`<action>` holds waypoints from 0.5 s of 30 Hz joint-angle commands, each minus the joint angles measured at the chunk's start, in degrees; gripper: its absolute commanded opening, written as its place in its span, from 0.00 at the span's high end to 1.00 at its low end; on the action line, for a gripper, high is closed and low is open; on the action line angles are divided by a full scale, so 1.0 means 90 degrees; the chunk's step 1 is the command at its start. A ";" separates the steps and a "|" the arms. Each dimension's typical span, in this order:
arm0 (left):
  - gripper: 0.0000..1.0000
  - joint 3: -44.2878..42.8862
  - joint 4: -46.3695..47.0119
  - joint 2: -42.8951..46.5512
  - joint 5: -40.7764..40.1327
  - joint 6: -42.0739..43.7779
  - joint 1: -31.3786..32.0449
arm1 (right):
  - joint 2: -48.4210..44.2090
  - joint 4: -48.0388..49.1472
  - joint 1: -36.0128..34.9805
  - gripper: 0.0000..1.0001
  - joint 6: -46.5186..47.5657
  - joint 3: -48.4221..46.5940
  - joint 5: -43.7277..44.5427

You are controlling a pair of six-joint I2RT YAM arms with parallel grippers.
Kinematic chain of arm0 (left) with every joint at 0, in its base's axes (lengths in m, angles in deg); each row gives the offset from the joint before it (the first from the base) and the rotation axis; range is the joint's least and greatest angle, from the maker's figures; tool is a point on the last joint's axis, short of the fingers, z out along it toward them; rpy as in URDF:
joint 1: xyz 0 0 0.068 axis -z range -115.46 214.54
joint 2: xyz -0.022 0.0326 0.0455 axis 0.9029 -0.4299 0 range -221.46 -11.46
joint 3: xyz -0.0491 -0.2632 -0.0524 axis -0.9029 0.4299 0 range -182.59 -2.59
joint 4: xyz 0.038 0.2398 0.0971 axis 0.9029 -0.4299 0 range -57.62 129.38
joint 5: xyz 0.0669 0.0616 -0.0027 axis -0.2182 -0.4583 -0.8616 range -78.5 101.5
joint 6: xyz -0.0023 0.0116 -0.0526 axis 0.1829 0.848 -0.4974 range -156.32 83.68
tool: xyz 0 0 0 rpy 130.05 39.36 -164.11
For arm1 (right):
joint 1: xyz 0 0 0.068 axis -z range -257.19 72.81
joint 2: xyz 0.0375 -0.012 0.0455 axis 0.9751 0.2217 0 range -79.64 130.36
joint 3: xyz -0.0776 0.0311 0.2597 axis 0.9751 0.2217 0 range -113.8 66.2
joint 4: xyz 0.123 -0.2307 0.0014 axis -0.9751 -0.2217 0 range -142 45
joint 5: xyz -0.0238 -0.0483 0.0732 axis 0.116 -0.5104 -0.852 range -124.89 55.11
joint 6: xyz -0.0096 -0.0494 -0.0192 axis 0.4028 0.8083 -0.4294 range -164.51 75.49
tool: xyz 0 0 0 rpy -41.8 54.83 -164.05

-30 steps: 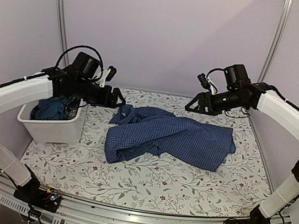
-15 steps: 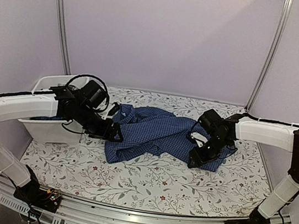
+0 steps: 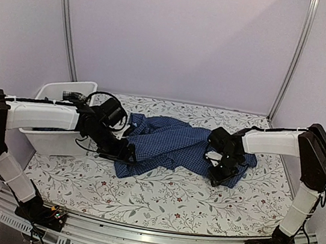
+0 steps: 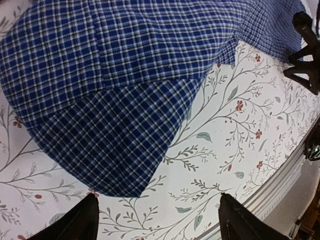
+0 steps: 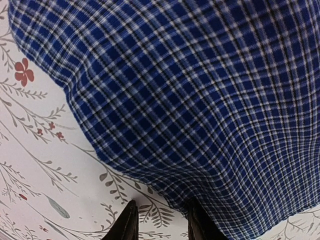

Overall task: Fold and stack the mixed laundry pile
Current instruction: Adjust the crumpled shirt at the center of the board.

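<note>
The blue-and-white check shirt (image 3: pixel 178 143) lies crumpled across the middle of the floral tablecloth (image 3: pixel 158 200). My left gripper (image 3: pixel 127 152) hovers over the shirt's near-left corner. In the left wrist view the shirt (image 4: pixel 120 85) ends just ahead of the gripper (image 4: pixel 160 225), whose jaws stand wide open over bare tablecloth. My right gripper (image 3: pixel 219 177) sits low at the shirt's near-right hem. In the right wrist view the gripper (image 5: pixel 161 225) is partly closed, with tablecloth showing in the gap. The shirt (image 5: pixel 200 90) has its hem lying against one fingertip (image 5: pixel 197 222).
A white plastic tub (image 3: pixel 57 140) stands at the left edge of the table, mostly behind my left arm. A bit of black-and-white plaid cloth (image 3: pixel 72 95) shows at its back rim. The table's metal front rail (image 3: pixel 152 242) runs along the near side.
Both arms have come down from high at the back, the right to the table, the left still above it. The left gripper is now over the shirt's near-left corner, the right reached its near-right hem. The right jaws have narrowed.
</note>
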 commanded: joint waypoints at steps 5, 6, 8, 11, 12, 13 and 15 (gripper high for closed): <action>0.19 -0.0015 -0.0141 -0.0690 -0.0477 -0.0258 0.0085 | 0.0754 -0.0037 0.0006 1.00 -0.0163 0.0142 0.0826; 0.20 -0.0028 -0.0167 -0.0750 -0.0564 -0.0276 0.0075 | 0.0659 -0.0082 0.0006 1.00 -0.0172 0.0084 0.0834; 0.23 -0.0060 -0.0291 -0.0883 -0.0804 -0.0302 0.0039 | 0.0404 -0.0167 0.0006 1.00 -0.0207 -0.0090 0.0800; 0.31 -0.0083 -0.0438 -0.0939 -0.1102 -0.0278 -0.0119 | -0.0260 -0.0324 0.0006 1.00 -0.0303 -0.0442 0.0596; 0.36 -0.0083 -0.0461 -0.0915 -0.1132 -0.0270 -0.0221 | -0.0444 -0.0367 0.0006 1.00 -0.0355 -0.0543 0.0542; 0.40 -0.0090 -0.0468 -0.0891 -0.1163 -0.0236 -0.0329 | -0.0722 -0.0409 0.0006 1.00 -0.0388 -0.0648 0.0498; 0.50 -0.0155 -0.0492 -0.0806 -0.1288 -0.0132 -0.0584 | -0.1050 -0.0555 0.0006 1.00 -0.0412 -0.0856 0.0428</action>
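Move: The left hand hangs about 9 cm above the board, with the shirt's near left corner roughly 4 cm to its left, level in reach; the white bin stands some 22 cm left and 11 cm farther out. The right fingertips are already down at the shirt's near right edge, about 1 cm ahead, and the hem corner lies roughly 4 cm to their right. The shirt's middle is about 11 cm left and 12 cm ahead of the right hand. The right fingers, already closing at cloth level, shut completely on the shirt's near right edge and pinch it while edging forward about 1.5 cm, then start to rise, nearly 2 cm. The left hand meanwhile sinks some 5 cm and veers about 3 cm left, tilting its left side up, to straddle the near left corner, its open fingers beginning to close. ##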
